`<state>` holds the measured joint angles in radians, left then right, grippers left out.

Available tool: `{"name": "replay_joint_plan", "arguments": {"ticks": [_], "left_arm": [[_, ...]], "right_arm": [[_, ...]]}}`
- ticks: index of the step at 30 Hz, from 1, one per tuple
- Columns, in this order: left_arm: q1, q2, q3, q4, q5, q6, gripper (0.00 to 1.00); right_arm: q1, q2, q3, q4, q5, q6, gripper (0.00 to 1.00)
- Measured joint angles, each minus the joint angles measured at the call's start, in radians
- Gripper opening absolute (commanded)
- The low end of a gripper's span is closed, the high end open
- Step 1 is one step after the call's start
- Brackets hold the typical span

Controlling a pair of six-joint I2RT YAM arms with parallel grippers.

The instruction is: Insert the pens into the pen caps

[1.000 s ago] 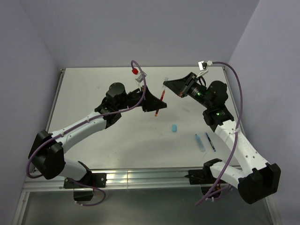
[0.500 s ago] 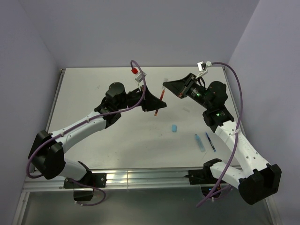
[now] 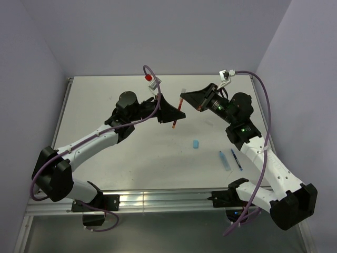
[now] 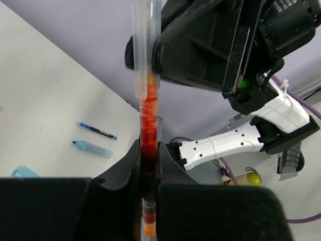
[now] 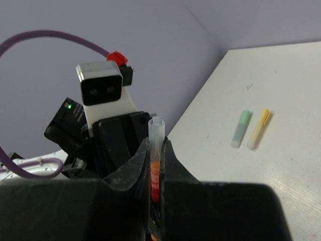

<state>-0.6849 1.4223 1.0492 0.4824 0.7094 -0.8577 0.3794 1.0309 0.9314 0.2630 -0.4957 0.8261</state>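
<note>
My left gripper (image 4: 149,146) is shut on the thin red pen (image 4: 149,130), held in the air above the middle of the table. My right gripper (image 5: 156,146) is shut on a long clear pen cap (image 5: 156,131). The red pen's tip sits inside that cap (image 4: 145,50), and its red shows through the plastic. From above, the left gripper (image 3: 172,116) and the right gripper (image 3: 184,99) meet tip to tip around the red pen (image 3: 176,119). A light blue cap (image 3: 195,143), a light blue marker (image 3: 225,159) and a dark blue pen (image 3: 236,159) lie on the table.
A pale green marker (image 5: 241,129) and a yellow marker (image 5: 259,128) lie side by side on the table, seen in the right wrist view. The light blue marker (image 4: 92,148) and dark blue pen (image 4: 97,131) lie at the right. Purple walls enclose the table (image 3: 105,105).
Both grippers have drifted slightly left together, and the red pen and clear cap stay joined. Both grips are unchanged.
</note>
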Motion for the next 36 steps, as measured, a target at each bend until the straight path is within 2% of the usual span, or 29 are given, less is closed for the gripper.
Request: {"name": "replay_joint_plan", "arguments": {"ticks": [11, 22, 36], "left_arm": [[0.018, -0.013, -0.021, 0.063, 0.020, -0.043, 0.00], [0.006, -0.163, -0.050, 0.042, 0.060, 0.007, 0.00], [-0.007, -0.296, -0.051, -0.110, 0.128, 0.122, 0.01]], "right_arm": [[0.090, 0.000, 0.001, 0.017, 0.105, -0.067, 0.00], [0.196, -0.077, 0.015, 0.055, 0.100, -0.120, 0.00], [0.376, -0.151, -0.023, 0.092, 0.206, -0.212, 0.00]]}}
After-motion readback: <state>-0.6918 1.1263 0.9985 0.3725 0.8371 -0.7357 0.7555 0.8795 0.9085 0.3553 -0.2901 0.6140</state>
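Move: The red pen, in the left fingers, leans up and forward, its tip already inside the clear cap. The clear cap's middle is about 4 cm ahead, 1 cm right and 6 cm above the left hand. From the right hand, which grips the cap, the pen's middle lies some 3 cm back, 1 cm left and 5 cm below. On the table, some 38 cm below the right hand, the blue cap lies level with it and 9 cm right, the blue marker about 9 cm back and 23 cm right. Back towards the bases, rising and drawing left, both hands carry the joined pen and cap together: the left goes about 8 cm back and 6 up, the right nearly 10 back and 6 up, each also going some 4–5 cm left. A small leftward shift comes first, then the swift pull. Both wrists tilt, 15 to 20 degrees, bringing the pen more upright, while the fingers keep their grips and the cap stays over the tip. ##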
